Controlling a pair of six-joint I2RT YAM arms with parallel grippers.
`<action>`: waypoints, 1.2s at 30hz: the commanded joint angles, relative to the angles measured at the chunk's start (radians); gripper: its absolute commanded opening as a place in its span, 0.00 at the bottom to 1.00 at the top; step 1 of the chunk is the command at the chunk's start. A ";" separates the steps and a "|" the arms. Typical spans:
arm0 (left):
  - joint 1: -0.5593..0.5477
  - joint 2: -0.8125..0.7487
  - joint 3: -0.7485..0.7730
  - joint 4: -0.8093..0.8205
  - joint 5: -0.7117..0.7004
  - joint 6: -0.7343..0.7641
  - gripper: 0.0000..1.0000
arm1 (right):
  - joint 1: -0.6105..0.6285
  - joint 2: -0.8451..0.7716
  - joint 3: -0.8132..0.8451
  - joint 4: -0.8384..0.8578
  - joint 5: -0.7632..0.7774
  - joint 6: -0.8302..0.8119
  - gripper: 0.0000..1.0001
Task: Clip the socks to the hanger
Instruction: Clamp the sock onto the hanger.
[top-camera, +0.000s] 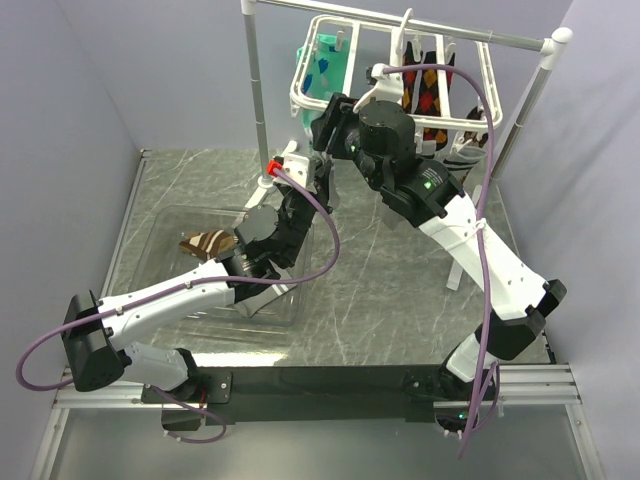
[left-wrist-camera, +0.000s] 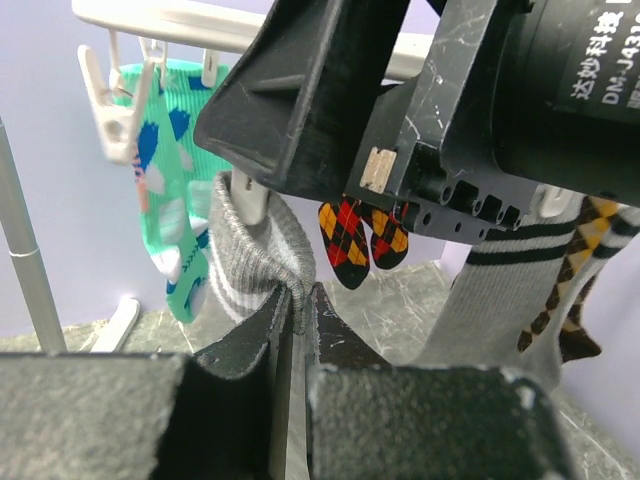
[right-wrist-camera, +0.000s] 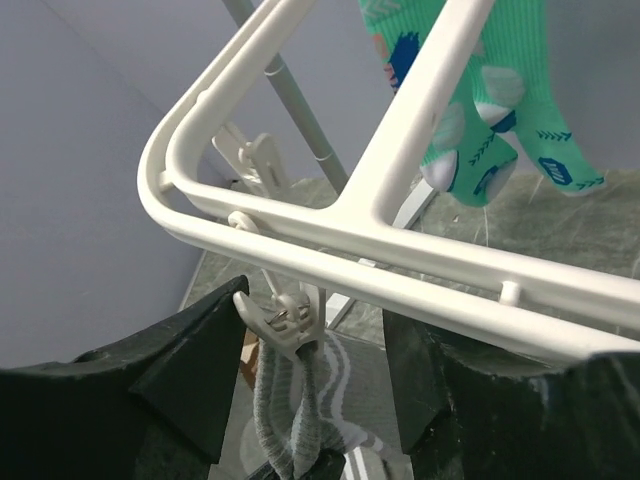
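In the left wrist view my left gripper (left-wrist-camera: 295, 300) is shut on the bunched cuff of a grey sock (left-wrist-camera: 250, 250) with white stripes. The same sock (right-wrist-camera: 292, 425) hangs from a small white clip (right-wrist-camera: 290, 320) under the hanger (right-wrist-camera: 350, 230). My right gripper (right-wrist-camera: 312, 365) stands open around that clip, its left finger (right-wrist-camera: 190, 370) against the clip's handle and its right finger (right-wrist-camera: 430, 380) apart from it. A second grey sock (left-wrist-camera: 500, 290) hangs further right. From above, the right gripper (top-camera: 322, 125) sits under the hanger's (top-camera: 305, 75) near left corner.
Teal patterned socks (right-wrist-camera: 480, 130) and dark argyle socks (left-wrist-camera: 360, 235) hang from the same hanger. The metal rail stand (top-camera: 255, 90) carries the hanger. A clear plastic bin (top-camera: 170, 225) on the left of the table holds a brown striped sock (top-camera: 208, 243).
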 joint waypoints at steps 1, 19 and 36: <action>-0.006 -0.028 -0.001 0.045 -0.005 0.011 0.01 | -0.004 -0.034 -0.005 0.030 0.007 -0.016 0.64; -0.004 -0.089 0.048 -0.191 0.035 -0.133 0.42 | -0.035 -0.134 -0.132 0.110 0.066 -0.090 0.66; 0.385 -0.221 0.117 -0.473 0.671 -0.255 0.64 | -0.064 -0.276 -0.292 0.188 0.037 -0.180 0.65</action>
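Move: The grey sock's cuff is still pinched in the left fingers, and the clip biting it sits about 3 cm above them and 1 cm ahead. An empty clip hangs some 6 cm left of the left hand, 4 cm ahead and 5 cm up; the teal socks hang roughly 16 cm ahead, dead in line. For the right hand, already open around the clip, the cuff is about 4 cm below, 1 cm left and level fore-and-aft. Left fingers let go of the clipped sock, withdrawing left 7 cm and up; the open right hand slides right. ##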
